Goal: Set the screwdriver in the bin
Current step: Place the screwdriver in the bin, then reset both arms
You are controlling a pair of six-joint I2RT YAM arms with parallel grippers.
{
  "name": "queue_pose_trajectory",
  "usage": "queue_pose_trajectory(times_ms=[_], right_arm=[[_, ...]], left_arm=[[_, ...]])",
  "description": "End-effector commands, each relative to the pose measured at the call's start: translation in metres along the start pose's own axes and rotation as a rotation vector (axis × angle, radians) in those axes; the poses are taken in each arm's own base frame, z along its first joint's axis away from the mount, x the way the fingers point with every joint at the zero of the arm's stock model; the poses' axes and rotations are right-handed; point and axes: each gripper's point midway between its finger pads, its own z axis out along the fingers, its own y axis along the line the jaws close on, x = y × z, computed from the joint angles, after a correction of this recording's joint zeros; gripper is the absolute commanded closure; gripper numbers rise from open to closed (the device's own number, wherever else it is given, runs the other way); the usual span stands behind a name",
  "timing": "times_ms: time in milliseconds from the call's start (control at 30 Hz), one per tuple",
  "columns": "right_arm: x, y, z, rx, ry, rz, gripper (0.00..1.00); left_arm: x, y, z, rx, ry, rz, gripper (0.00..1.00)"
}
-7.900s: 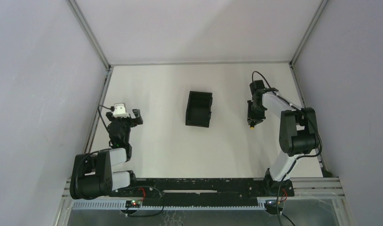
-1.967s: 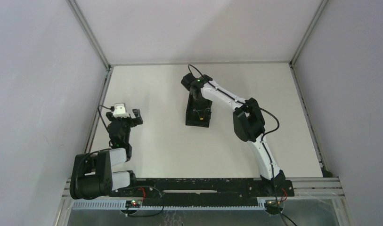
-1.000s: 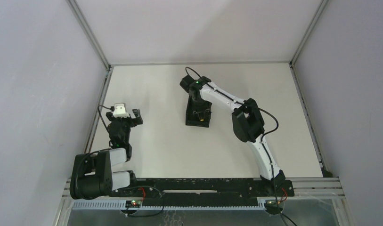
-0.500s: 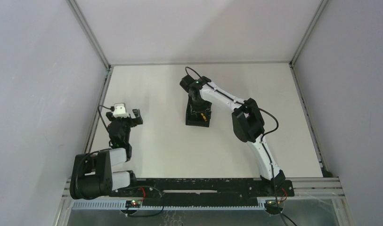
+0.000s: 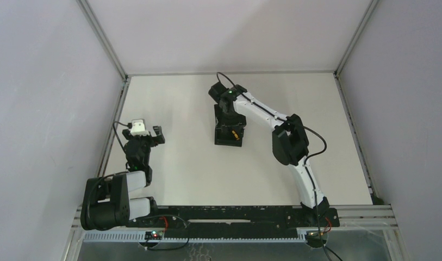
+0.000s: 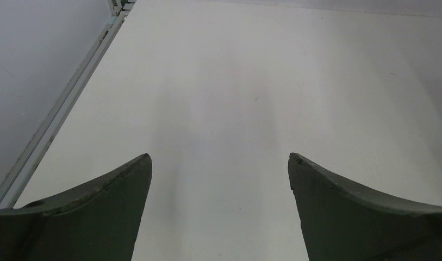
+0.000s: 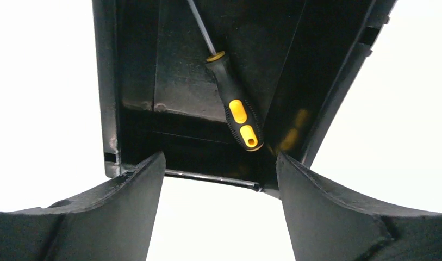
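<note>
The black bin (image 5: pixel 228 143) stands mid-table, open side up. Inside it, the screwdriver (image 7: pixel 239 117) lies loose on the floor against the right wall, yellow-and-black handle toward the camera and thin shaft pointing away; from above it shows as a yellow spot (image 5: pixel 236 134). My right gripper (image 7: pixel 220 163) hangs open just above the bin, touching nothing. In the top view the right gripper (image 5: pixel 229 122) covers the bin's far half. At the table's left, far from the bin, my left gripper (image 6: pixel 219 163) is open and empty over bare table (image 5: pixel 148 137).
A metal frame rail (image 6: pixel 61 109) runs along the table's left edge, close beside the left gripper. Grey walls enclose the table on three sides. The right arm's forearm (image 5: pixel 262 114) stretches diagonally over the table's right half.
My right gripper has opened and let go of the screwdriver, which has dropped onto the bin's floor. The wrist has lifted slightly. The left arm has not moved.
</note>
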Motion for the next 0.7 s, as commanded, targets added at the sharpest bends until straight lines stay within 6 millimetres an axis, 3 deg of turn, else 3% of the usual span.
queue_pose_trajectory(times_ms=[0, 67, 167, 433, 667], right_arm=[[-0.025, 0.004, -0.046, -0.067, -0.094, 0.087, 0.14], [-0.026, 0.005, -0.049, -0.077, -0.094, 0.098, 0.06], [-0.027, 0.005, -0.054, -0.087, -0.097, 0.109, 0.02], [-0.038, 0.003, -0.078, -0.114, -0.141, 0.107, 0.00], [-0.051, -0.014, -0.109, -0.101, -0.213, 0.094, 0.00]], left_arm=[[-0.024, -0.001, 0.004, 0.004, -0.088, 0.018, 0.00], [-0.024, -0.001, 0.004, 0.005, -0.087, 0.018, 0.00], [-0.024, -0.001, 0.004, 0.005, -0.087, 0.018, 0.00], [-0.024, -0.001, 0.004, 0.004, -0.088, 0.018, 0.00], [-0.024, -0.001, 0.004, 0.005, -0.087, 0.018, 0.00]])
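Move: The screwdriver already lies loose in the bin, its middle about 5 cm below the right hand and some 2 cm ahead, level sideways, with the handle end reaching back and slightly right. The bin's middle is also about 2 cm ahead of that hand, level sideways and some 3 cm down. From the idle left hand the screwdriver lies roughly 29 cm to the right, 2 cm ahead and 9 cm below. The right hand, already free of the screwdriver, backs straight up and away from it and the bin by about 6 cm, easing briefly partway and then speeding up again, with hardly any sideways or forward travel. Early in the rise the fingers spread the rest of the way to fully open and stay so, while the wrist tilts by less than 10 degrees, the fingertips swinging slightly forward and the hand's left side lifting. ##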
